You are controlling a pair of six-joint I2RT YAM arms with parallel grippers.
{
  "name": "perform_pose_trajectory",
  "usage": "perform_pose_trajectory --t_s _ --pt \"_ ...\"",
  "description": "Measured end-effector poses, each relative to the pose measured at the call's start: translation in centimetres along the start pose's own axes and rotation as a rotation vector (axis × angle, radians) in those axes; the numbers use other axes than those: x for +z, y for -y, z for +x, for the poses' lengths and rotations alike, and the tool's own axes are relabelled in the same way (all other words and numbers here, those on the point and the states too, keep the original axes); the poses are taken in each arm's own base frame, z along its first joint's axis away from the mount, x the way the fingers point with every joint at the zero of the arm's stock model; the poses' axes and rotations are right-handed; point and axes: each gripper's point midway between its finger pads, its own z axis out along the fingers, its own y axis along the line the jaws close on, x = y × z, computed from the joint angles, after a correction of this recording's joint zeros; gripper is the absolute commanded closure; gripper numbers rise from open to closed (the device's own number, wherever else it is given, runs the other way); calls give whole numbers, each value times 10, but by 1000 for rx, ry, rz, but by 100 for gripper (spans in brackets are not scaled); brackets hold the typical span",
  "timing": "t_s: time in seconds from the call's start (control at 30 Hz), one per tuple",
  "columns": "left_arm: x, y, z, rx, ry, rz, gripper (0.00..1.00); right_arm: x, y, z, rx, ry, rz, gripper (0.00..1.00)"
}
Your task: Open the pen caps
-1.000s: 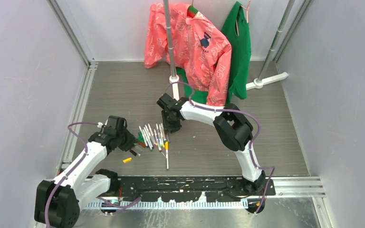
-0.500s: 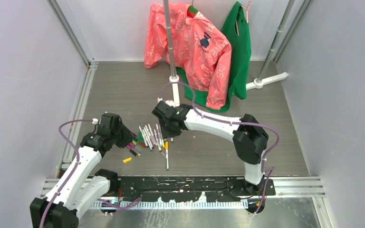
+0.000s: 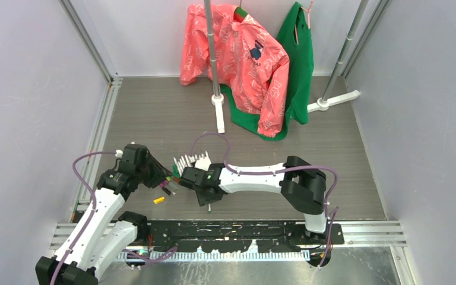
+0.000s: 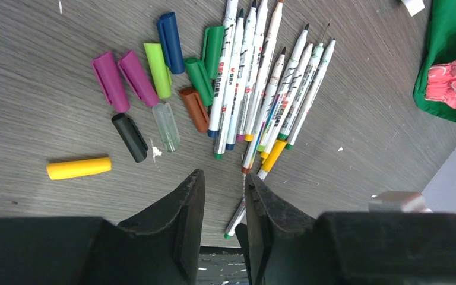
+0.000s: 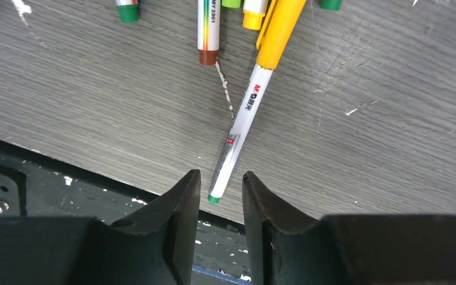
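Several loose pen caps (image 4: 157, 70) in purple, lime, blue, green, brown, black and clear lie left of a fan of uncapped white pens (image 4: 255, 77). A yellow cap (image 4: 78, 168) lies apart, nearer me. One pen (image 5: 240, 119) still wears its yellow cap (image 5: 280, 27), and its green end points at the table's near edge. My right gripper (image 5: 221, 175) hovers open over that green end, which shows in the gap between the fingers. My left gripper (image 4: 224, 178) is open and empty, just short of the caps. From above, the right gripper (image 3: 205, 196) covers that pen, and the left gripper (image 3: 160, 176) is at the caps' left.
A black slotted rail (image 5: 65, 178) runs along the table's near edge, just under the right fingers. At the back, a pink garment (image 3: 237, 59) and a green one (image 3: 300, 65) hang on a rack whose white foot (image 3: 218, 113) rests on the table.
My right arm has swung from behind the pens toward me, coming over the lone capped pen near the table's edge. The left arm has risen slightly.
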Motion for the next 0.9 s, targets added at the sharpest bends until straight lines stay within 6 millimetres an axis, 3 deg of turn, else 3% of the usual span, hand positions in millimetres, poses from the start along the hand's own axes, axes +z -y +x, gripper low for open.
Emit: perform_pose_trajectory --t_s 0.33,0.63,0.9 --pt "-6 1 2 4 2 24 68 25 7 13 29 -21 63 64" --pt "-7 -1 3 12 1 22 67 27 8 13 63 -3 71 96" --pt "-6 1 6 22 -21 33 62 22 17 21 97 14 66 99"
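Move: The yellow-capped pen lies lengthwise under the right gripper, its middle about 4 cm ahead of that hand, level with it sideways and 3 cm down. The row of uncapped pens is centred some 12 cm ahead and 7 cm left; the loose yellow cap sits about 19 cm left and 2 cm ahead, the black cap 16 cm left and 5 cm ahead. From the left gripper, the yellow-capped pen is about 14 cm right, 5 cm back and 10 cm below. Lower the right gripper about 3 cm, almost straight down, with its part-open fingers either side of the yellow-capped pen's white barrel. Close on the barrel near the green tail end, then keep the pinch and start drawing the pen right by a good centimetre, turning the wrist slightly clockwise and staying low over the table. ##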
